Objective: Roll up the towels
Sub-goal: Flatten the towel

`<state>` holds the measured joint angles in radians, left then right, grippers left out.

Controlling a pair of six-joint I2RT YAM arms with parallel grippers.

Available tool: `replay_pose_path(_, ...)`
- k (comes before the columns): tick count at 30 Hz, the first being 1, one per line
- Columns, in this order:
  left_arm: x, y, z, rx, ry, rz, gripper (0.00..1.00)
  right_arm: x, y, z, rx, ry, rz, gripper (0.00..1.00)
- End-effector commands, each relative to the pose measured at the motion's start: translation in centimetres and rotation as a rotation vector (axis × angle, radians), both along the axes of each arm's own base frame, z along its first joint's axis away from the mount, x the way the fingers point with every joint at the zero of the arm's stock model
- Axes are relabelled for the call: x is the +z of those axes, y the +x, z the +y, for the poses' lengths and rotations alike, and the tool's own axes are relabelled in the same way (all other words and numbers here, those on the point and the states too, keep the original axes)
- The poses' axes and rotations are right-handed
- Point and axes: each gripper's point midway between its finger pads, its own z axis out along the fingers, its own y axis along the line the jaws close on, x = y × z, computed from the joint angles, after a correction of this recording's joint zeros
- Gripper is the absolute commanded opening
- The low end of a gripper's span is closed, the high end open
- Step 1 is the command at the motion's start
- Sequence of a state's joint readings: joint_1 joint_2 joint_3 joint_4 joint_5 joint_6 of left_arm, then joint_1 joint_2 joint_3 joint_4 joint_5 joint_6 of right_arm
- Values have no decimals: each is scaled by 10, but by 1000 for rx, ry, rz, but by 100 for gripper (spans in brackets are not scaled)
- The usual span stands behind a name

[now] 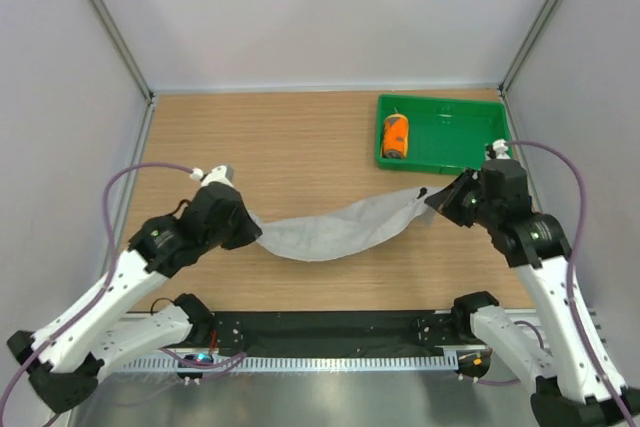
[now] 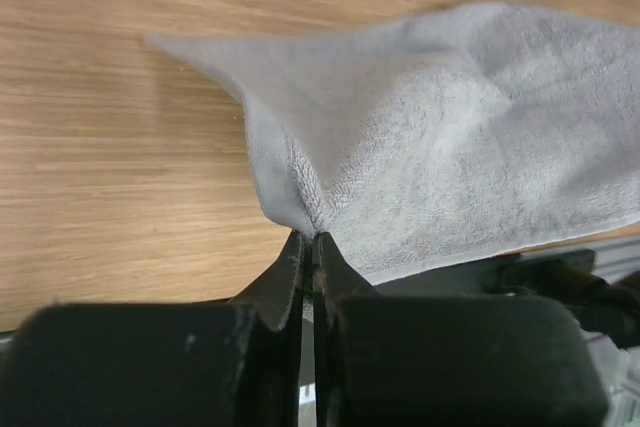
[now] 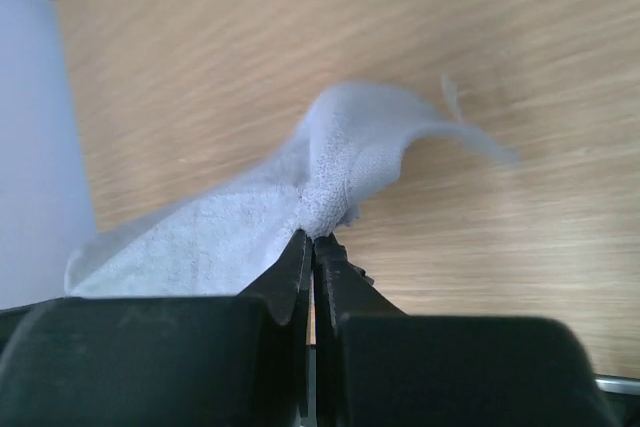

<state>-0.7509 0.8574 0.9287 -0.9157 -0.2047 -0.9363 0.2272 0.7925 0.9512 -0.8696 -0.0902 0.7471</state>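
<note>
The light grey towel (image 1: 335,229) hangs stretched between both arms above the wooden table, sagging in the middle. My left gripper (image 1: 252,228) is shut on its left end; in the left wrist view the cloth (image 2: 440,147) bunches at the left gripper (image 2: 309,237). My right gripper (image 1: 430,199) is shut on the towel's right end, and the right wrist view shows the grey towel (image 3: 250,217) pinched at the right gripper (image 3: 313,239). The orange towel (image 1: 396,135) lies rolled up in the green tray (image 1: 450,152).
The green tray sits at the table's back right, just behind my right arm. A black rail (image 1: 330,329) runs along the near edge between the arm bases. Grey walls enclose the table on three sides.
</note>
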Motion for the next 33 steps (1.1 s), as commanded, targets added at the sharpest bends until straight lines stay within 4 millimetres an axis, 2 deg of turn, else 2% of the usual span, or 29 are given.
replay_pose_path(1, 32, -29, 26, -58, 38, -11, 0, 40, -38, -13, 16, -37, -50, 1)
replay_pose_path(3, 62, -36, 29, -85, 8, -43, 0, 63, -53, -19, 13, -42, -92, 1)
replay_pose_path(4, 68, -44, 36, -98, 27, -34, 0, 69, -59, -21, 13, -45, -100, 1)
replay_pose_path(5, 75, -48, 40, -103, 28, -38, 0, 72, -62, -21, 20, -49, -99, 1)
replay_pose_path(6, 94, -47, 41, -100, 13, -69, 0, 74, -68, -20, 37, -46, -85, 1)
replay_pose_path(7, 101, -48, 45, -96, 19, -78, 0, 72, -68, -19, 46, -48, -66, 1)
replay_pose_path(8, 103, -50, 50, -87, 43, -69, 0, 70, -65, -17, 50, -49, -46, 1)
replay_pose_path(10, 120, -39, 58, -38, 68, -125, 0, 62, -55, -14, 48, -50, -20, 1)
replay_pose_path(13, 123, -12, 60, 34, 137, -171, 0, 37, -23, -2, 62, -42, 54, 4)
replay_pose_path(15, 120, 9, 50, 41, 154, -183, 1, 5, 8, 7, 62, -44, 134, 4)
replay_pose_path(17, 91, 39, 50, 89, 159, -82, 0, -18, 31, 13, 59, -43, 181, 5)
replay_pose_path(18, 78, 49, 49, 82, 140, -44, 0, -42, 52, 19, 61, -45, 231, 5)
replay_pose_path(19, 66, 71, 30, 48, 54, -11, 0, -54, 62, 21, 60, -44, 255, 6)
replay_pose_path(20, 42, 89, 49, 124, 60, 36, 1, -65, 71, 24, 62, -39, 281, 10)
replay_pose_path(21, 32, 104, 55, 149, 62, 53, 0, -71, 90, 29, 66, -34, 270, 16)
replay_pose_path(22, 22, 123, 51, 147, 6, 81, 0, -98, 102, 31, 59, -50, 346, 20)
replay_pose_path(23, 3, 149, 61, 187, -4, 149, 0, -108, 113, 33, 59, -49, 367, 29)
replay_pose_path(24, -6, 166, 65, 192, -32, 186, 4, -96, 138, 37, 60, -50, 326, 42)
replay_pose_path(25, -9, 180, 66, 192, -56, 213, 35, -115, 150, 39, 75, -76, 381, 56)
replay_pose_path(26, -35, 195, 74, 216, -53, 305, 53, -91, 175, 42, 72, -82, 319, 72)
replay_pose_path(27, -12, 217, 75, 216, -69, 258, 63, -85, 179, 40, 67, -96, 329, 78)
replay_pose_path(28, -8, 223, 77, 218, -66, 257, 79, -77, 185, 38, 60, -110, 319, 84)
replay_pose_path(29, -5, 226, 83, 237, -40, 258, 87, -62, 189, 35, 55, -129, 289, 89)
replay_pose_path(30, 11, 231, 86, 250, -29, 213, 95, -40, 194, 29, 37, -153, 244, 95)
replay_pose_path(31, 18, 229, 89, 262, -19, 189, 100, -21, 192, 24, 25, -171, 201, 98)
replay_pose_path(32, 22, 228, 93, 273, -10, 165, 100, -7, 189, 19, 27, -196, 172, 99)
replay_pose_path(33, 26, 218, 100, 296, 12, 144, 100, -1, 184, 8, 5, -241, 163, 99)
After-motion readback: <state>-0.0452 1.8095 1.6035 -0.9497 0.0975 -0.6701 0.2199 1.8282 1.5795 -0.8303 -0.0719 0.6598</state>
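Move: Both hands already pinch the grey towel up in the air; its middle hangs about 17 cm right, 4 ahead and 7 below the left hand. The bare table patch for it is centred some 10 cm ahead, 11 right and 18 below the left hand, and roughly 3 ahead, 24 left and 21 below the right. From the right hand, the green tray's middle lies about 25 ahead, 7 right, 20 below, and the orange towel in it 23 ahead, 5 left, 18 below. Keeping their pinch on the grey towel's two ends, both hands first swing it up 10 to 14 cm and slightly back, then fling it forward about 25 cm and down over the table, the wrists tipping down. Late in the sweep both let go, opening wide; the left drifts outward, the right carries on towards the green tray and lifts again. ##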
